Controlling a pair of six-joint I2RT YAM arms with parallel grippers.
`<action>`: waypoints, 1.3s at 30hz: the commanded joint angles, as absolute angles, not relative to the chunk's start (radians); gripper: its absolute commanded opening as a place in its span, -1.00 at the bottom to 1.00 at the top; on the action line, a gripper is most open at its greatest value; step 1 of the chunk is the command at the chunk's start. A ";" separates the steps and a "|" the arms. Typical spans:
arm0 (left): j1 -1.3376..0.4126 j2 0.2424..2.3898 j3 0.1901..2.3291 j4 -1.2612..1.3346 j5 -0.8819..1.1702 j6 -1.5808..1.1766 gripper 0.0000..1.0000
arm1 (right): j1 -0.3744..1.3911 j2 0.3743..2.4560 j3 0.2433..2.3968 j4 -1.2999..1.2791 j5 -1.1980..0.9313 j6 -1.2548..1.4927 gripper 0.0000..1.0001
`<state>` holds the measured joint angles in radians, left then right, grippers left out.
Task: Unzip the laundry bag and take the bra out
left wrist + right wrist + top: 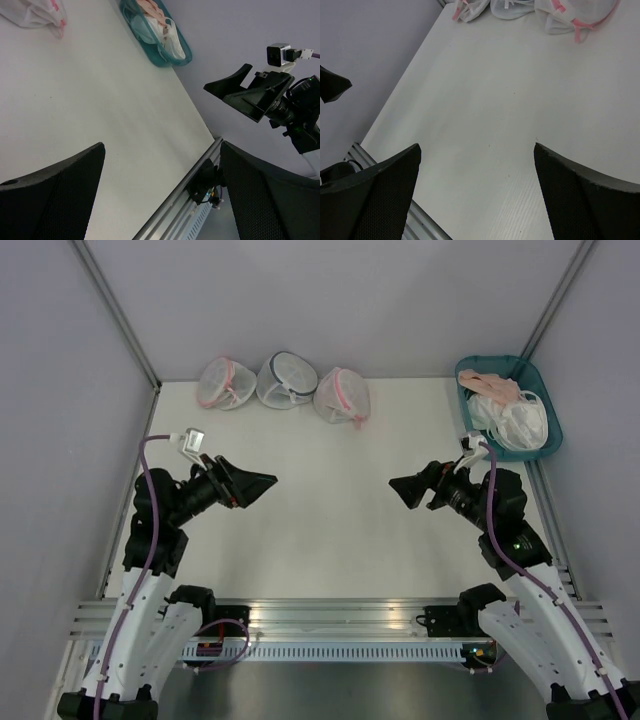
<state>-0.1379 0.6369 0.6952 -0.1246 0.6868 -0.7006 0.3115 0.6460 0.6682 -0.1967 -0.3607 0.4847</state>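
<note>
Two white mesh laundry bags with pink zipper rims lie zipped at the table's back, one on the left and one on the right. Pale pink shows faintly through the mesh of the right one; the bra is not plainly visible. The right bag also shows in the left wrist view and the right wrist view. My left gripper is open and empty above the mid-left table, well short of the bags. My right gripper is open and empty, facing it from the mid-right.
A grey-trimmed mesh pouch lies between the two pink-rimmed bags. A teal basket at the back right holds pale pink garments and white mesh items. Grey walls close in the table on the left, back and right.
</note>
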 commanded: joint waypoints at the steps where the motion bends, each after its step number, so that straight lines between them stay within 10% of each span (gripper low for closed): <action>1: -0.141 0.650 0.724 -0.089 0.699 -0.667 0.99 | 0.314 0.641 0.677 -0.167 -0.357 0.503 0.95; 20: -0.185 1.084 0.957 -0.051 0.379 -0.603 0.99 | 0.313 0.594 0.608 -0.121 -0.367 0.543 0.96; 39: -0.489 2.163 2.108 -0.265 -0.162 -0.554 0.99 | 0.313 0.489 0.603 -0.299 -0.282 0.500 0.96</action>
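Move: Ahead of the left hand by about 37 cm, some 15 cm to its right and 24 cm below lies the rightmost laundry bag, with the pink zip. The blue-rimmed bag stands about 41 cm straight ahead of the left hand, and the leftmost pink-trimmed bag 40 cm ahead and 16 cm to its left, both at much the same depth below. From the right hand the rightmost bag lies roughly 35 cm ahead, 9 cm left and 20 cm below. Sweeping fast out over the table after a slow start, the left hand travels about 34 cm forward, first straight, then also 12 cm right, sinking slightly, to come high over the rightmost laundry bag. On the way its wrist swings counter-clockwise some 20 degrees and rolls its left side up; its fingers stay wide open, touching nothing. The right hand, empty and open, eases back and right a couple of centimetres. ##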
